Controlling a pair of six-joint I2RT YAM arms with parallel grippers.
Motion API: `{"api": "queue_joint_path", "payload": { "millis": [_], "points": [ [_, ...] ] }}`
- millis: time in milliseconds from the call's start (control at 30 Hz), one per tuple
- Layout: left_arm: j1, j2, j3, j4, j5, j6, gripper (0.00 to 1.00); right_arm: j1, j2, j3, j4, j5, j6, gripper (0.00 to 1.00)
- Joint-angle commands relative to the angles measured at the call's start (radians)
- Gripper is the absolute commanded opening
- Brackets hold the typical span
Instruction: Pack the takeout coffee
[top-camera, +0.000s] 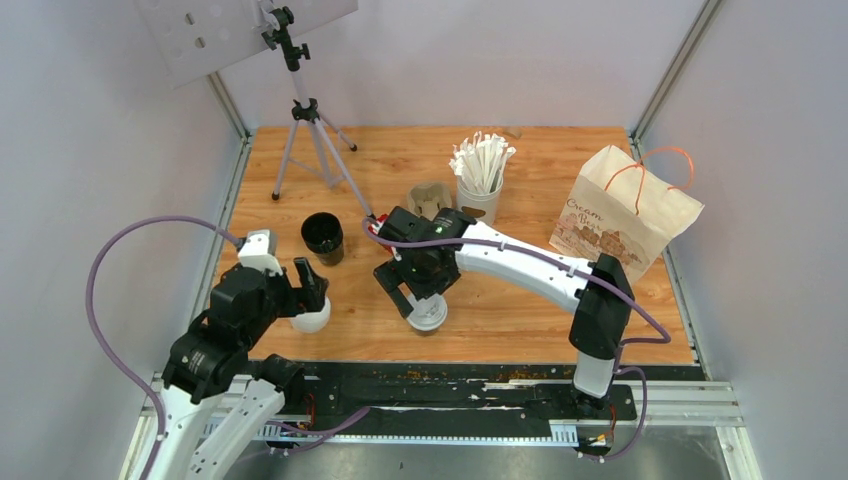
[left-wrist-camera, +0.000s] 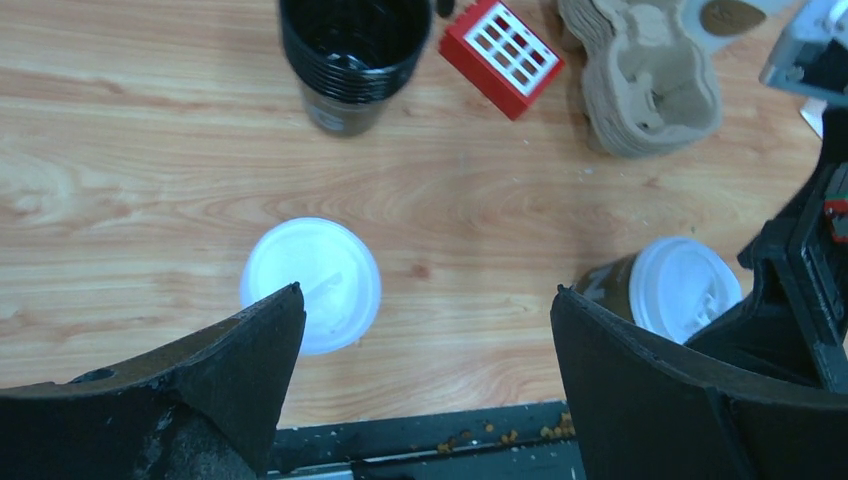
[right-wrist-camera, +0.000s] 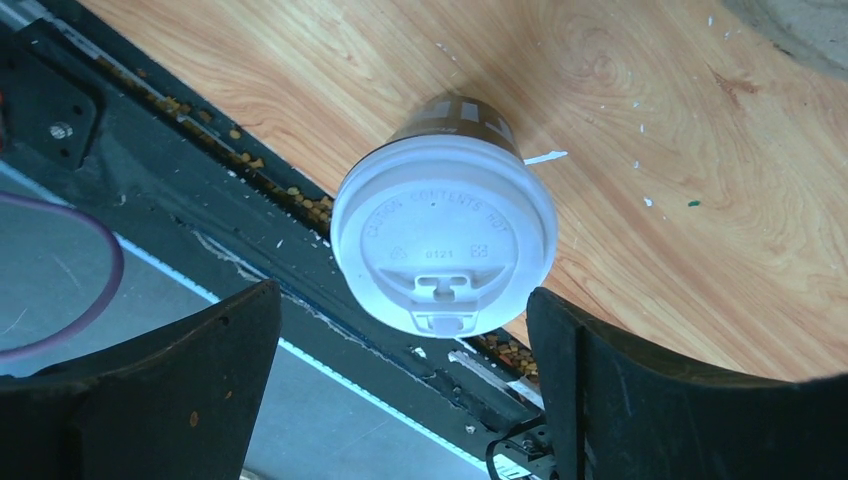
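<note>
Two takeout coffee cups, the left all white, the right dark brown with a flat white lid, stand upright near the table's front edge. The left cup (top-camera: 312, 318) (left-wrist-camera: 312, 285) sits just below and left of my left gripper (top-camera: 311, 288) (left-wrist-camera: 425, 295), which is open and holds nothing. The right cup (top-camera: 428, 315) (right-wrist-camera: 445, 235) (left-wrist-camera: 672, 288) stands under my right gripper (top-camera: 417, 303) (right-wrist-camera: 403, 292). Its jaws are open, spread wider than the lid and not touching it.
A stack of black cups (top-camera: 322, 238) (left-wrist-camera: 350, 60) stands behind the left cup. A beige pulp tray (top-camera: 430, 198) (left-wrist-camera: 645, 75), a small red block (left-wrist-camera: 503, 55) and a white cup of wrapped sticks (top-camera: 480, 180) are mid-table. A paper bag (top-camera: 625, 210) lies right, a tripod (top-camera: 305, 120) back left.
</note>
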Motion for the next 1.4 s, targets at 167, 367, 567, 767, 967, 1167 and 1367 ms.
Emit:
{"api": "queue_joint_path", "payload": {
  "millis": [167, 367, 567, 767, 967, 1167, 1367],
  "points": [
    [-0.003, 0.188, 0.05, 0.108, 0.437, -0.035, 0.93, -0.109, -0.201, -0.163, 0.157, -0.152, -0.028, 0.84],
    [-0.004, 0.243, -0.013, 0.2, 0.542, -0.074, 0.88, -0.205, -0.307, -0.359, 0.316, -0.263, -0.041, 0.78],
    [-0.043, 0.286, -0.157, 0.421, 0.628, -0.209, 0.83, -0.272, -0.332, -0.454, 0.403, -0.368, -0.07, 0.71],
    [-0.116, 0.372, -0.23, 0.555, 0.619, -0.253, 0.81, -0.291, -0.308, -0.475, 0.441, -0.404, -0.093, 0.68],
    [-0.143, 0.429, -0.262, 0.629, 0.595, -0.248, 0.78, -0.296, -0.262, -0.464, 0.465, -0.421, -0.108, 0.66],
    [-0.144, 0.453, -0.34, 0.773, 0.619, -0.274, 0.76, -0.295, -0.228, -0.467, 0.491, -0.426, -0.105, 0.64],
    [-0.143, 0.472, -0.391, 0.838, 0.635, -0.278, 0.75, -0.295, -0.217, -0.501, 0.522, -0.418, -0.093, 0.6]
  ]
}}
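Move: The lidded coffee cup stands about 21 cm to the left gripper's right, roughly level fore and aft, its middle some 16 cm lower. The white lids lie 3 cm ahead and 4 cm left of that hand, 20 cm below; the black cups 17 cm ahead, 2 cm left. The right gripper hovers almost straight above the lidded cup, whose middle is 8 cm below; the cup tray is 24 cm ahead and 3 cm right of it. Sweep the left gripper some 17 cm right towards the lidded cup, then sink it about 10 cm, swinging the fingers clockwise towards the cup and partly closing them. Meanwhile lift the right gripper slightly off above the lid, shift it about 5 cm right, roll it some 20 degrees so its fingers slant down-left, then ease left, forward and down, narrowing the fingers. ##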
